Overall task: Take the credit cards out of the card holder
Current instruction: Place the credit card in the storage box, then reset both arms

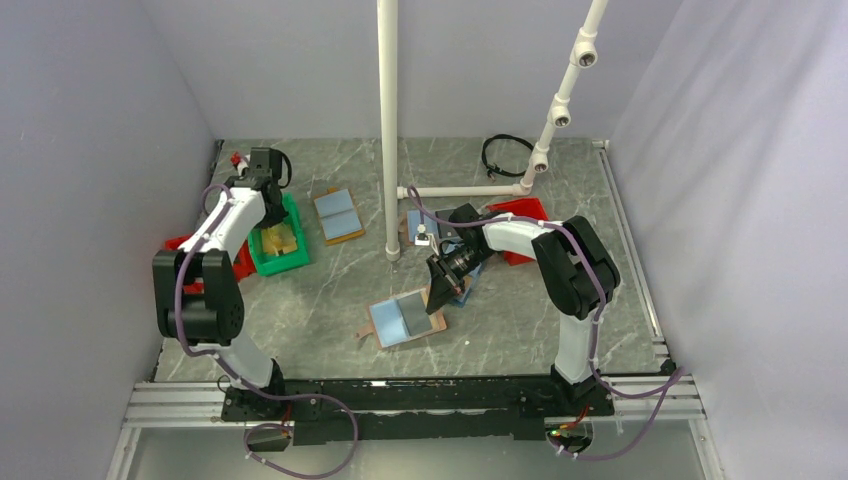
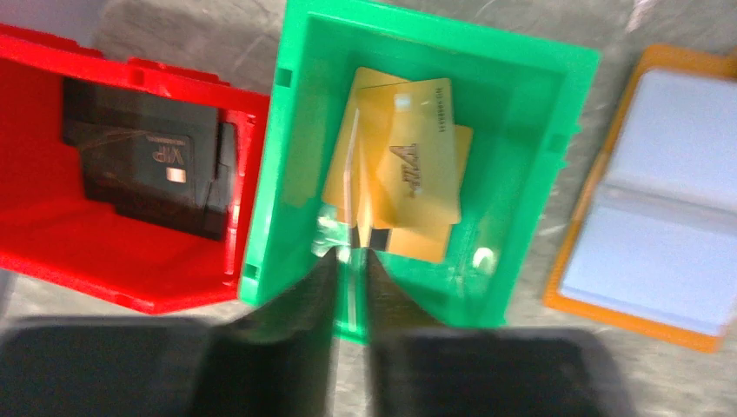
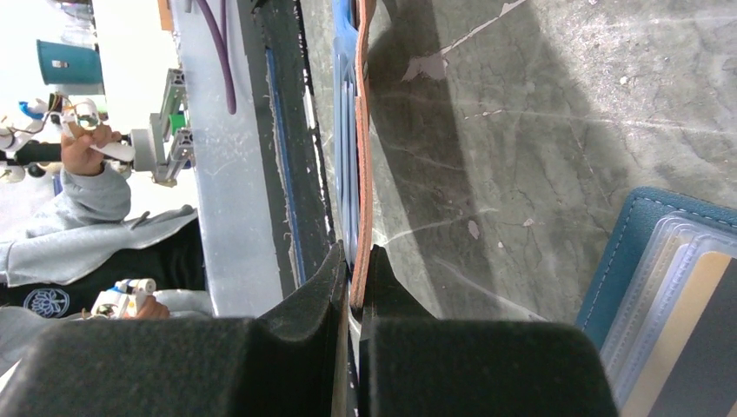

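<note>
The card holder (image 1: 390, 324) is held open above mid-table, tan-rimmed and light blue inside, with a dark grey credit card (image 1: 418, 312) in its right half. My right gripper (image 1: 436, 300) is shut on the holder's right rim. In the right wrist view the card holder (image 3: 362, 130) runs edge-on between that gripper's (image 3: 355, 261) fingers. My left gripper (image 1: 270, 225) hangs over the green bin (image 1: 262, 262). In the left wrist view that gripper (image 2: 350, 254) is letting go of a thin gold card (image 2: 351, 174) seen edge-on. Black credit cards (image 2: 143, 156) lie in the red bin (image 2: 130, 269).
More gold cards (image 2: 417, 174) lie in the green bin (image 2: 521, 174). A tan-rimmed holder (image 1: 338, 213) with both halves blue lies right of it. A navy holder (image 3: 643, 287) sits by my right gripper. A white pole (image 1: 388, 130), a second red bin (image 1: 520, 210) and a black cable loop (image 1: 505, 155) stand behind.
</note>
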{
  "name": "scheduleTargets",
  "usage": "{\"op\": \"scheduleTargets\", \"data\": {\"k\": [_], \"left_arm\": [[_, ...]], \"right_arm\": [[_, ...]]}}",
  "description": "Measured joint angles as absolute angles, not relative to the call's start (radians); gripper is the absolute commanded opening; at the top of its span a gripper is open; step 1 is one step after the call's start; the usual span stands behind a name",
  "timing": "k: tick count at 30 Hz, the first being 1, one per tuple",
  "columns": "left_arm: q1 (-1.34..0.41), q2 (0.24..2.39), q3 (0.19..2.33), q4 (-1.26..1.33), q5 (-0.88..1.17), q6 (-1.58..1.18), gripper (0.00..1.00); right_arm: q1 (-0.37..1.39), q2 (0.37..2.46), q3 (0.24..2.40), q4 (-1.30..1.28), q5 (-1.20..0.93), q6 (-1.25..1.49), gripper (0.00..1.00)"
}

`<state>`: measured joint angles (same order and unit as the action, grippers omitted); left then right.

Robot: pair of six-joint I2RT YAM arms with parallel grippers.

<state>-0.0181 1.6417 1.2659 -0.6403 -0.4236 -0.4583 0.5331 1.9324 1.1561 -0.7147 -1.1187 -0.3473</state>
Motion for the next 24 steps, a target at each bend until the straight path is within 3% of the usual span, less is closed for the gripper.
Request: {"op": "scheduleTargets", "data": {"k": [1, 2, 4, 8, 13, 17, 24], "left_arm": [[-0.018, 1.653, 1.275, -0.658, -0.429, -0.467, 0.53], [-0.018, 1.665, 1.286, -0.672, -0.438, -0.469, 0.62], [-0.018, 1.695, 1.319, -0.706, -0.453, -0.480, 0.69], [-0.018, 1.727, 1.373, -0.759, -0.464, -0.510, 0.69], [-0.016, 1.616, 1.352, -0.771, -0.369, -0.508, 0.69], [-0.015, 1.374, 1.226, -0.705, -0.168, -0.479, 0.73], [-0.017, 0.969, 0.881, -0.515, 0.288, -0.529, 0.67]], "right_arm": [[0.533, 1.932, 1.156, -0.715, -1.117, -0.347, 0.00], [0.533, 1.932, 1.156, -0.715, -1.116, -0.347, 0.00], [0.533, 1.932, 1.156, -0.715, -1.114, -0.347, 0.00], [0.533, 1.932, 1.156, -0.715, -1.108, -0.347, 0.00], [0.533, 1.932, 1.156, -0.716, -1.106, -0.348, 0.00], [0.533, 1.932, 1.157, -0.718, -1.105, -0.348, 0.00], [0.533, 1.932, 1.160, -0.725, -1.104, -0.348, 0.00]]}}
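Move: My left hand holds a bank card over the green storage box, whose middle is about 2 cm ahead of it, in line sideways and some 6 cm below. The red box on the left is roughly 15 cm to its left and 4 cm back; the empty orange-edged holder, 13 cm right and 7 cm ahead. The card holder I'm emptying lies about 32 cm right and 20 cm back. From my right hand the green box is some 37 cm left and 20 cm ahead, about level. I open my left fingers wide to let go of the card into the green box, barely dipping as they part. Then I lift the empty hand about 9 cm and swing it some 12 cm right and 9 cm back, away from the box towards the card holder, speeding up as the wrist rolls its left side down, tips up and turns about 25 degrees clockwise. ##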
